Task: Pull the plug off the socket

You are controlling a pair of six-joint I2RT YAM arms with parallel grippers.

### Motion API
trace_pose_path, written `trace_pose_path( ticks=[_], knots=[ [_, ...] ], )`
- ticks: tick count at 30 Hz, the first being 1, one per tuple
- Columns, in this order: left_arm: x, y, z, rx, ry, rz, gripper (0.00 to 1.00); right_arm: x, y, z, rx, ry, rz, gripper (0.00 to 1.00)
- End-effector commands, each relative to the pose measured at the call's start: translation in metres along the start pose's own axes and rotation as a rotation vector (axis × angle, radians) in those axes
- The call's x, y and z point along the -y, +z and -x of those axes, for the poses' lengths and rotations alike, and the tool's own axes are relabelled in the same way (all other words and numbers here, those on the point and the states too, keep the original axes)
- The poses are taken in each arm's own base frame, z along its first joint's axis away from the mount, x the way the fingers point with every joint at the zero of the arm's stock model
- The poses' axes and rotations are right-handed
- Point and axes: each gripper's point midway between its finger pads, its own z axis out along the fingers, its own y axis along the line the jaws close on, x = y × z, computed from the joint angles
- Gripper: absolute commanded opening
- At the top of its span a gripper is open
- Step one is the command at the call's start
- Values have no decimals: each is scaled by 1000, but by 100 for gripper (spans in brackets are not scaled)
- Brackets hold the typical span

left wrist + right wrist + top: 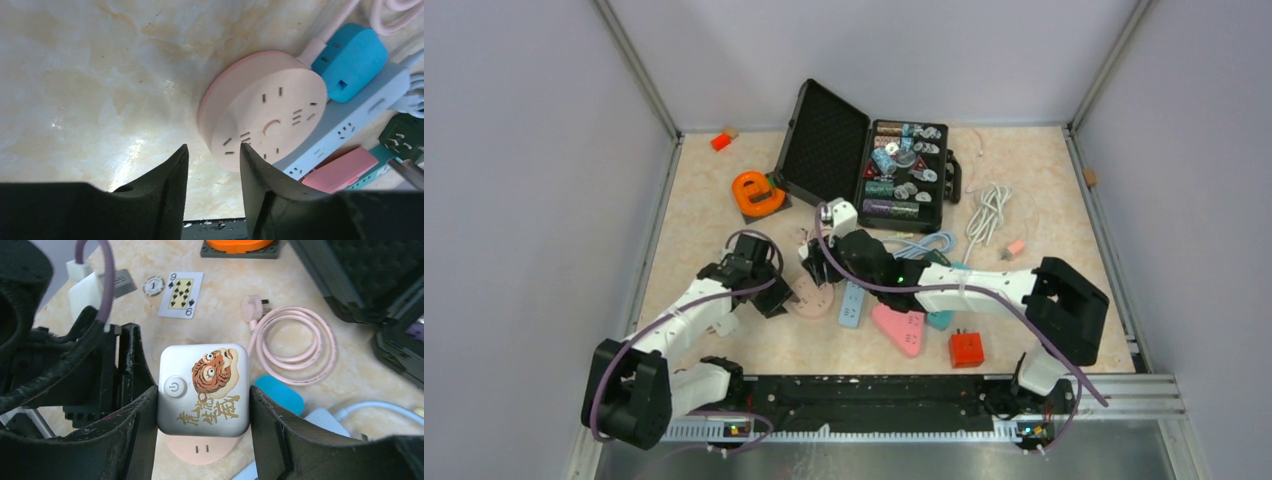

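The plug (210,390) is a white square block with a tiger picture and a power button. My right gripper (202,390) is shut on its two sides. A strip of the round pink socket (200,452) shows just beneath it. In the left wrist view the socket (265,110) lies flat on the table with nothing on its face. My left gripper (214,147) stands at its near rim, jaws apart with table and part of the rim between them; the right finger (255,170) overlaps the rim. From above, both grippers (779,298) (819,262) meet over the socket (812,300).
A pale blue power strip (350,120), a teal adapter (350,55) and a pink strip (345,167) crowd the socket's right side. A coiled pink cable (295,347), a playing card (181,294) and a chip (153,286) lie beyond. An open black case (864,155) stands behind, with an orange block (757,195) beside it.
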Motion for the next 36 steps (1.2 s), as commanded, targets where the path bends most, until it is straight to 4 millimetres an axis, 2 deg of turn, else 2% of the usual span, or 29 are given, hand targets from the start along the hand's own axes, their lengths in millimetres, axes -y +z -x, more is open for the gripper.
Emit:
trace_pose_path(
  ticks=[1, 3, 6, 8, 10, 12, 14, 17, 20, 25, 27, 31, 36],
  knots=[
    [26, -25, 17, 62, 35, -69, 47, 9, -22, 60, 132, 132, -51, 0],
    [38, -36, 24, 86, 44, -112, 53, 11, -25, 60, 131, 149, -49, 0],
    [44, -50, 37, 137, 49, -117, 61, 8, -26, 57, 114, 157, -28, 0],
    [38, -61, 50, 205, 44, -69, 67, 3, -25, 55, 102, 168, -6, 0],
    [22, -75, 68, 310, 18, 17, 77, -5, -23, 55, 96, 179, 35, 0],
    [4, -96, 84, 431, -9, 93, 87, -17, -20, 53, 80, 187, 91, 0],
    [-5, -122, 97, 545, -35, 115, 98, -29, -14, 51, 59, 198, 146, 0],
    [-13, -160, 112, 707, -48, 98, 99, -52, -5, 43, 22, 209, 243, 0],
    [-20, -192, 119, 826, -71, 60, 99, -78, 2, 34, -4, 204, 328, 0],
    [-28, -228, 121, 966, -99, -31, 99, -112, 20, 9, -70, 211, 424, 0],
    [-29, -232, 121, 993, -89, -53, 99, -124, 26, -1, -97, 206, 464, 0],
    [-33, -226, 121, 1007, -83, -53, 99, -145, 34, -26, -176, 169, 540, 5],
    [-34, -220, 122, 998, -73, -38, 99, -146, 46, -56, -246, 161, 534, 12]
  ],
)
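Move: The white cube plug is already off the socket and in the right hand; the bare patch it is carried to lies about 11 cm left, 10 cm back and 12 cm below that hand. The pink round socket is some 8 cm straight back and 12 cm down, the white adapter 21 cm left and 13 cm back. From the left hand, which stands low in the way, the socket's middle is roughly 5 cm right and 2 cm ahead. The left hand opens wide and leaves the socket's near-left rim, first up and slightly forward, then swinging some 15 cm left and about 20 cm up in all, fingers tilting up roughly 40 degrees, to clear the way. The right hand keeps its grip on the cube plug, lifts it a little to the right, then sweeps it left, back and down towards the bare table between socket and white adapter, turning about 20 degrees counter-clockwise while the fingers tip down. ##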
